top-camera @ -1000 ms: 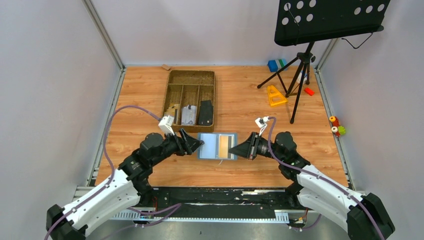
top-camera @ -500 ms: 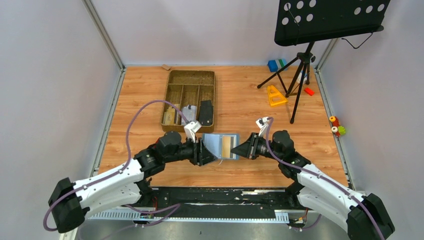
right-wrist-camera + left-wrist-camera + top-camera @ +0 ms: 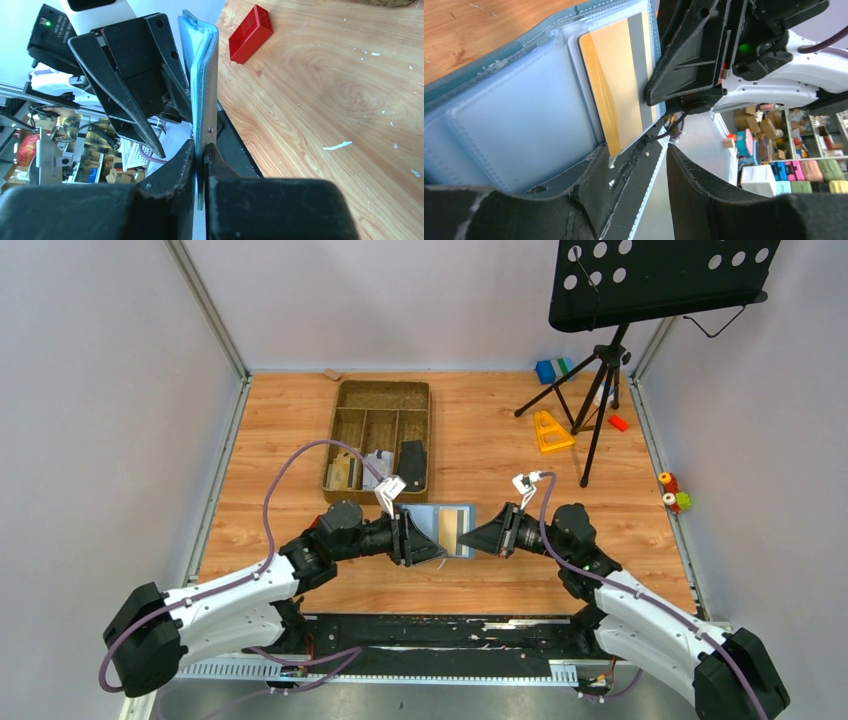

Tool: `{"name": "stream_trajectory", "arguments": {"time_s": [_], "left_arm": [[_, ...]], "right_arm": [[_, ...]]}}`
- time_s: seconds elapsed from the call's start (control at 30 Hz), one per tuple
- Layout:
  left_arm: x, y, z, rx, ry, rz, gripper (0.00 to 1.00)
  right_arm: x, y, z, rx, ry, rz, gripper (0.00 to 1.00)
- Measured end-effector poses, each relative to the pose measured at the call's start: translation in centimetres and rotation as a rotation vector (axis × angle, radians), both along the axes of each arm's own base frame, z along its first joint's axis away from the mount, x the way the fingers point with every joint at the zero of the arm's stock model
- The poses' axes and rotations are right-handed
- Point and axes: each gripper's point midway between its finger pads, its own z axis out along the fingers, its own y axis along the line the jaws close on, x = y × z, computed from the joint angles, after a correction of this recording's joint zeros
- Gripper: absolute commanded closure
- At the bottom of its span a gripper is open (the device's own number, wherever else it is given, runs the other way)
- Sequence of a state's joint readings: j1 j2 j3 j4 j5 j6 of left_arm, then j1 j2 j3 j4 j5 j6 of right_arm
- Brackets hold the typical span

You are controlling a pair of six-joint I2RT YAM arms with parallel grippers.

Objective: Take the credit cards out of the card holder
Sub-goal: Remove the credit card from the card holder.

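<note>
The card holder [image 3: 432, 514] is held off the wood, open, its pale blue pockets facing my left wrist camera. One tan credit card [image 3: 616, 80] with a grey stripe sits in the pocket nearest the right arm and shows from above as a tan credit card [image 3: 452, 528]. My right gripper [image 3: 202, 152] is shut on the card holder [image 3: 204, 85], seen edge-on, at its right edge. My left gripper [image 3: 636, 167] is open, one finger lying against the pocket face by the card's lower corner, nothing between the jaws. From above, the left gripper [image 3: 430, 545] covers the holder's left half and the right gripper [image 3: 472, 537] its right edge.
A brown divided tray [image 3: 380, 385] with small items stands behind the holder. A music stand tripod [image 3: 600, 390], a yellow triangle [image 3: 552, 430], a blue-and-green block [image 3: 552, 370] and a small red piece [image 3: 618, 422] are at the back right. A red block [image 3: 250, 32] lies on the wood.
My left arm has swung right, from the holder's left edge to over its left half, and its jaws have narrowed. The right gripper has kept its grip in place.
</note>
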State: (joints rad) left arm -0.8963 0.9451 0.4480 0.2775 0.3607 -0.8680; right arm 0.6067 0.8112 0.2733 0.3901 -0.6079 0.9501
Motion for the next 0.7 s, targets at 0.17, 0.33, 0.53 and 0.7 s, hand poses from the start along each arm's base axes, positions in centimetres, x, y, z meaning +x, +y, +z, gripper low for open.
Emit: {"name": "stream_trajectory", "arguments": {"time_s": [0.17,0.33,0.53,0.7], "left_arm": [[-0.1,0.3,0.3,-0.047,0.038,-0.019,0.56],[-0.4,0.6,0.4,-0.115,0.075,-0.037,0.72],[-1.3,0.6,1.4,-0.181,0.091,-0.084,0.71],[-2.1,0.6,2.0,-0.204,0.101,-0.128,0.77]], "right_arm": [[-0.1,0.2,0.3,0.048,0.013,0.010,1.00],[-0.3,0.4,0.7,0.096,0.030,0.035,1.00],[-0.4,0.9,1.4,0.137,0.030,0.069,1.00],[-0.4,1.3,2.1,0.164,0.010,0.077,1.00]]}}
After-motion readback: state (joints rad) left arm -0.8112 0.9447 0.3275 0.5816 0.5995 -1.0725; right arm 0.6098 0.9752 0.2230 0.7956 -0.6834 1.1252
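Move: The credit card sits in the right half of the open card holder, its middle about 4 cm ahead of the left hand, 2 cm to its right and 1 cm lower. The holder's left flap lies some 5 cm ahead and 3 cm left of that hand, and the brown box 23 cm ahead and 12 cm left, about 14 cm below. From the right hand, which already grips the holder, the card is 2 cm left and 1 cm ahead. Back and up, about 2 cm each way, the left hand goes with its fingertips tipping up some 10 degrees, its gap closing to roughly half while one fingertip stays close by the card's near left corner. The right hand keeps its pinch on the holder's right edge, rising 2 cm and easing left, its fingertips also tilting up about 10 degrees. ##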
